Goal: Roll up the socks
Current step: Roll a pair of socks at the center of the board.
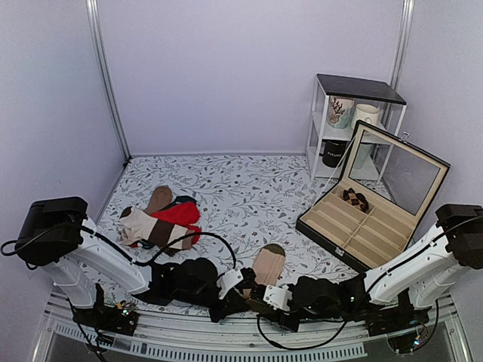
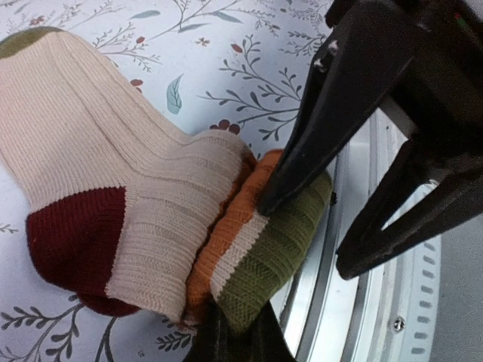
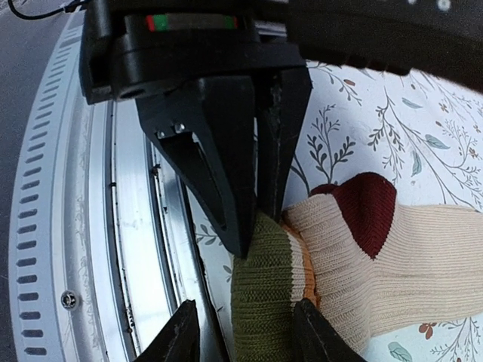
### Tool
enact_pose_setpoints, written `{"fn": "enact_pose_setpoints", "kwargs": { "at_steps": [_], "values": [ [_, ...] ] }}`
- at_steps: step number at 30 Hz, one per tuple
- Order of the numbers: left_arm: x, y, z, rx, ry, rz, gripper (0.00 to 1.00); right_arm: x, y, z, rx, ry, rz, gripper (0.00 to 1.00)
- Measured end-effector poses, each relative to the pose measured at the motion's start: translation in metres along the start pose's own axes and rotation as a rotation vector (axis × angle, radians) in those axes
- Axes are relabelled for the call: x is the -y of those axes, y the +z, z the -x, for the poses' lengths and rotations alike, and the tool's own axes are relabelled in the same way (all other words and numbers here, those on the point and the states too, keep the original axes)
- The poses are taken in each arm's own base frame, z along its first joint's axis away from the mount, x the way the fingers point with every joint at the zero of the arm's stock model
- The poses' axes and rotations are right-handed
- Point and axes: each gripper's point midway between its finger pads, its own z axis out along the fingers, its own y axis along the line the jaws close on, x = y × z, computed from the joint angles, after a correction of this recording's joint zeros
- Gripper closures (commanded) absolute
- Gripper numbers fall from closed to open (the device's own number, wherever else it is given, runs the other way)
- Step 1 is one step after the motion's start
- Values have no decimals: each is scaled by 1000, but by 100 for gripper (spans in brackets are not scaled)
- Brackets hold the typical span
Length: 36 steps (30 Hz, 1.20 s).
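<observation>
The socks [image 1: 269, 264] lie stacked near the table's front edge, tan-beige with a maroon heel [image 2: 72, 237]. Their striped legs are bunched into an olive and orange roll [image 2: 260, 253] at the near end. My left gripper [image 2: 226, 323] is shut, pinching the olive cuff; in the right wrist view the left gripper [image 3: 260, 215] comes down from above with its fingers together on the roll [image 3: 264, 294]. My right gripper [image 3: 249, 332] is open and straddles the roll. One of its fingers [image 2: 294, 162] presses on the olive cloth, while the other hangs over the metal rail.
A heap of other socks, a red one [image 1: 179, 213] and a cream one with brown bands [image 1: 143, 226], lies at the left. An open black case [image 1: 362, 226] stands at the right, with a white shelf [image 1: 351, 121] holding mugs behind it. The metal rail [image 3: 128, 249] runs right beside the roll.
</observation>
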Motion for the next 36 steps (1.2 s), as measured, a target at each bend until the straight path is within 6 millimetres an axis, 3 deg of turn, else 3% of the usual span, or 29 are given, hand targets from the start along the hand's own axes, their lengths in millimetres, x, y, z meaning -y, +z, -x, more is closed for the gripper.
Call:
{"fn": "enact_pose_setpoints", "kwargs": {
  "at_steps": [7, 8, 10, 13, 15, 19, 23, 26, 30, 36],
  "values": [
    [0, 1, 0, -2, -3, -11, 100, 3, 5, -8, -27, 20, -26, 88],
    [0, 1, 0, -2, -3, -11, 96, 4, 6, -8, -28, 32, -30, 90],
    [0, 1, 1, 3, -3, -9, 76, 4, 7, -8, -31, 42, -35, 91],
    [-2, -3, 3, 16, 11, 8, 70, 3, 9, -8, -35, 74, -36, 92],
    [-6, -9, 2, 19, 27, 35, 61, 3, 12, -7, -36, 104, -34, 92],
    [-9, -34, 3, 70, 122, 97, 52, 8, 14, -6, -41, 203, -12, 92],
    [13, -62, 30, 225, 285, 99, 44, 17, 15, -6, -53, 323, 45, 92],
    [21, -73, 43, 304, 375, 105, 41, 22, 15, -6, -67, 407, 109, 92],
    [16, -66, 38, 307, 457, 129, 40, 29, 14, -8, -90, 491, 190, 92],
    [4, -36, 11, 213, 537, 150, 40, 24, 16, -13, -122, 534, 275, 92]
  ]
}}
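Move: The left hand already grips the left end of the rolled sock cuff; the middle of that roll lies level with it, about 4 cm to its right. For the right hand, open around the other end, the roll's middle is roughly 3 cm left and 1 cm below. From the left hand, the dark red heel lies some 6 cm ahead and 2 cm right, the olive toe about 15 cm ahead and 8 cm right, both slightly lower. The right hand sinks about 1 cm and pinches its end of the sock roll, then carries it some 3 cm forward towards the heel, tipping its forward side down about 35 degrees as it keeps its grip. Once the right has closed, the left opens and lets go, backs off about 3 cm to its left and rises some 8 cm, then comes down most of the way with fingers wide around the roll's left end, turned back some 30 degrees the other way for a fresh grip. ##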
